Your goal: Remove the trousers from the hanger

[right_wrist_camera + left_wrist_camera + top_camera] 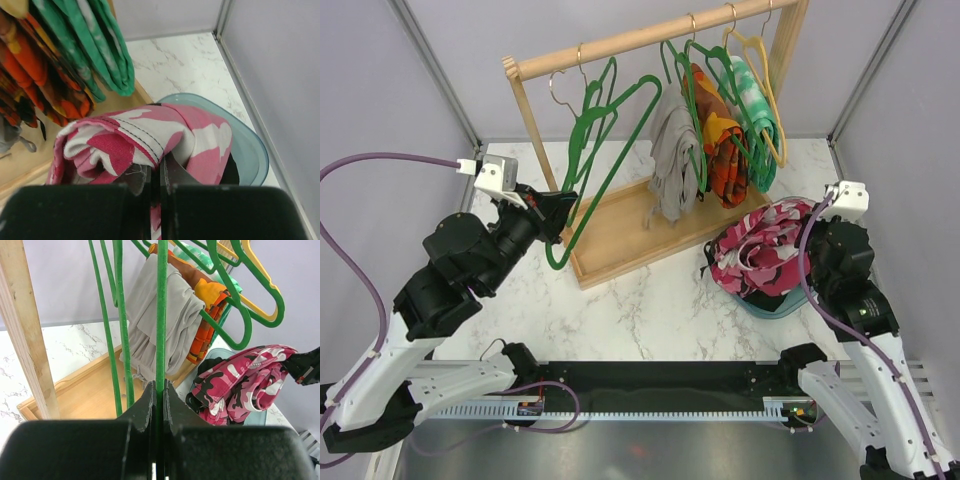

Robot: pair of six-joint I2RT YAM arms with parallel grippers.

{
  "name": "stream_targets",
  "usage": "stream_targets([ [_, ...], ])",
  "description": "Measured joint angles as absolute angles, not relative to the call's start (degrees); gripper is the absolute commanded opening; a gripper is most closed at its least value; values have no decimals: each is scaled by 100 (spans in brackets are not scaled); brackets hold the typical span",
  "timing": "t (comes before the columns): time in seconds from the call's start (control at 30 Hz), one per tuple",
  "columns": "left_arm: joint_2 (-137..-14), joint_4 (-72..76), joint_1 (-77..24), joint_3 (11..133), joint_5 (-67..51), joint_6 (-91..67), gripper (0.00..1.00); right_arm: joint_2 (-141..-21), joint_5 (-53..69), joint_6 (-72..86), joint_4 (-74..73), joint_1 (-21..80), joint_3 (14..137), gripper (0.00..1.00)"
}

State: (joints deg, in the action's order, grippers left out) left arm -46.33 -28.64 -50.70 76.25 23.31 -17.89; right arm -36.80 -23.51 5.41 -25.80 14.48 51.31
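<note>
My left gripper [560, 215] is shut on the sloping shoulder of an empty green hanger [605, 150], seen clamped between the jaws in the left wrist view [161, 315]. Grey trousers [672, 170], orange-patterned trousers [723, 150] and green-white trousers [757, 100] hang on hangers further right on the rod. The pink-white-dark camouflage trousers [760, 248] lie bunched in a teal bin [775, 305]. My right gripper [156, 172] is shut on a fold of them [150, 135]. Dark fabric [231, 172] shows beneath them in the bin.
The wooden rack has a rod [640, 35], a left post [25, 330] and a tray base [620, 235] on the marble table. A yellow hanger [775, 110] hangs at the rod's right end. Walls enclose the back and both sides.
</note>
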Motion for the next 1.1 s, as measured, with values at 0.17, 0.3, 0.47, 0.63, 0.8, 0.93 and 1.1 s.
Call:
stream_targets([
  [0.17, -4633, -2864, -5070, 7625, 2327, -1743, 2, -3686, -2416, 856, -2512, 1186, 4744, 0],
  [0.3, -4635, -2864, -5070, 7625, 2324, -1728, 2, -3835, -2294, 1085, -2412, 775, 4525, 0],
  [0.47, -4635, -2864, -5070, 7625, 2320, -1721, 2, -4246, -1708, 1323, -2362, -117, 4261, 0],
  [0.63, -4652, -2864, -5070, 7625, 2281, -1721, 2, -4818, -956, 1382, -2134, -972, 3977, 0],
  [0.8, -4727, -2864, -5070, 7625, 2226, -1721, 2, -5371, -390, 1400, -1857, -1291, 3728, 0],
  [0.93, -4779, -2864, -5070, 7625, 2211, -1723, 2, -5754, -108, 1446, -1535, -1317, 3610, 0],
  [1.1, -4818, -2864, -5070, 7625, 2189, -1723, 2, -6149, 143, 1481, -1249, -1417, 3597, 0],
])
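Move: Just under the right hand, which still grips the pink trousers, is the blue tray: its middle lies some 28 cm below, about 2 cm ahead and 3 cm to the left. The green-white trousers hang roughly 18 cm ahead and 12 cm left at about hand height, with the orange trousers near them, some 16 cm ahead and 18 cm left. From the left hand the tray lies about 39 cm right, 6 cm ahead and 42 cm below. Lowering the pinched end of the pink trousers into the tray, the right hand sinks about 20 cm, swinging some 6 cm right towards the tray's right side and easing a little forward. Its fingertips tip down roughly 25 degrees while the wrist rolls left side up and turns slightly clockwise; the fingers stay shut on the cloth. The left hand keeps its hold on the empty green hanger. ##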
